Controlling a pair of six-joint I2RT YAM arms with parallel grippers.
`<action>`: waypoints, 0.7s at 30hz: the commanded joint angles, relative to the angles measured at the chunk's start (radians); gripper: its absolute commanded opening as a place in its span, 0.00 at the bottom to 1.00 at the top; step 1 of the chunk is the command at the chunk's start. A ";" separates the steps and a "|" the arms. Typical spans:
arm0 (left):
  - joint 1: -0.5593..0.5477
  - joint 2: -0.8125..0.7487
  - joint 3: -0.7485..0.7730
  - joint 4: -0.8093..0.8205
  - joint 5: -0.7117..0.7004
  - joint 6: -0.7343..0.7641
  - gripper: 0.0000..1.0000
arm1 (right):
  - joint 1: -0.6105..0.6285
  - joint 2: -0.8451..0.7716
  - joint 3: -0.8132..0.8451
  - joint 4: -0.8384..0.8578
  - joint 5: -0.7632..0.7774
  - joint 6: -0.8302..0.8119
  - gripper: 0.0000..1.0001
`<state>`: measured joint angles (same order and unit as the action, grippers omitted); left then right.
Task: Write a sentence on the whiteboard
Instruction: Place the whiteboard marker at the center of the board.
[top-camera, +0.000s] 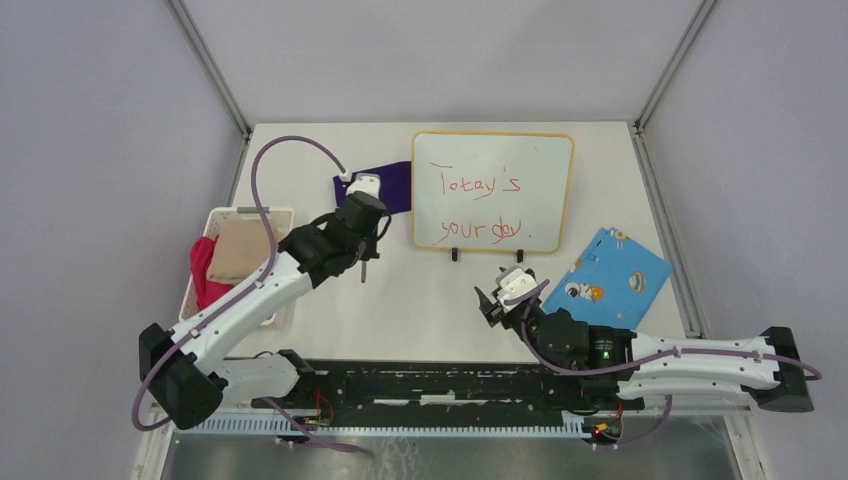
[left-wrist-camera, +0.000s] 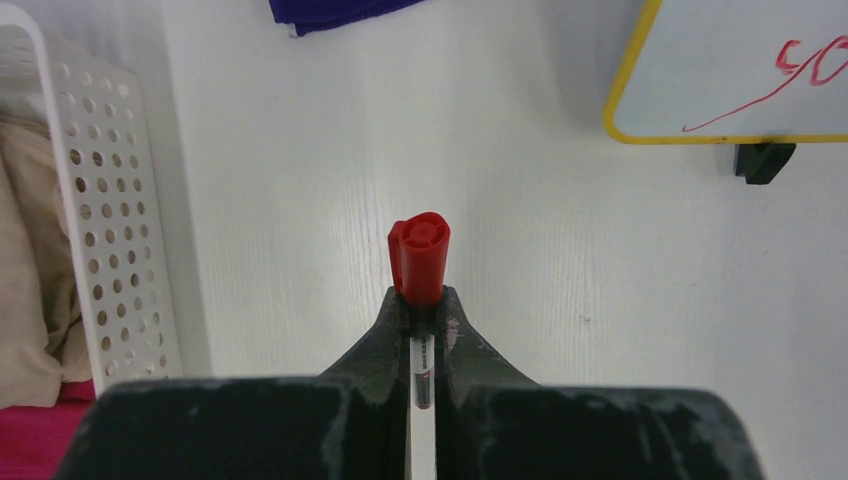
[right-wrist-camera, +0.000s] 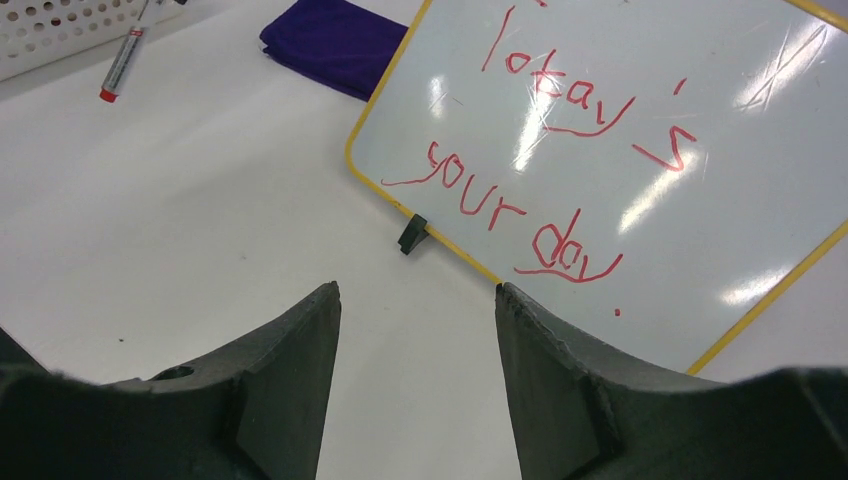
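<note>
The whiteboard (top-camera: 545, 160) stands at the back centre on two black feet. On it the sentence (top-camera: 482, 210) is written in red in two lines, "Totay's your day." My left gripper (top-camera: 364, 256) hovers to the board's left, shut on a marker (left-wrist-camera: 419, 255) whose red cap points up. That marker (right-wrist-camera: 122, 62) also shows from the right wrist. My right gripper (top-camera: 494, 298) is in front of the board's lower edge, open and empty. In the right wrist view the gripper (right-wrist-camera: 417, 290) faces the whiteboard (right-wrist-camera: 720, 140), and only the board's corner (left-wrist-camera: 720, 60) shows from the left wrist.
A white perforated basket (top-camera: 286, 214) with beige and pink cloths sits at the left. A purple cloth (top-camera: 396, 180) lies left of the board. At the right lies a blue patterned sheet (top-camera: 615, 275).
</note>
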<state>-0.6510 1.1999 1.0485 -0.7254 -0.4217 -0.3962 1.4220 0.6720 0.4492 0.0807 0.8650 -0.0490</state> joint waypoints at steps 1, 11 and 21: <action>0.050 0.101 0.000 0.066 0.147 0.012 0.02 | -0.044 -0.010 -0.012 -0.022 -0.008 0.107 0.63; 0.154 0.341 0.021 0.147 0.273 -0.011 0.02 | -0.102 0.014 -0.027 -0.078 -0.091 0.217 0.62; 0.161 0.474 0.002 0.220 0.295 -0.052 0.02 | -0.103 0.045 -0.013 -0.065 -0.120 0.209 0.62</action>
<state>-0.4900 1.6333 1.0405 -0.5674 -0.1543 -0.3985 1.3235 0.6922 0.4034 -0.0082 0.7547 0.1532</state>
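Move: The left hand holds the marker above bare table; the spot it is heading for lies about 3 cm ahead, 1 cm to the right and some 16 cm below. The whiteboard's middle is roughly 23 cm ahead and 33 cm to the right of the hand, the purple cloth about 22 cm straight ahead, and the basket some 35 cm to the left and 4 cm ahead. From the right hand that table spot is about 13 cm ahead, 30 cm left and 20 cm below. The left arm lowers the marker steeply, some 13 cm down and only slightly forward, into the clear stretch between basket and whiteboard, easing off near the table while the wrist tips the fingers about 20 degrees further down; they keep their pinch near the red cap, tail end slanting down towards the robot. The empty right hand, still open, sinks about 4 cm and tips slightly downward, touching nothing. ##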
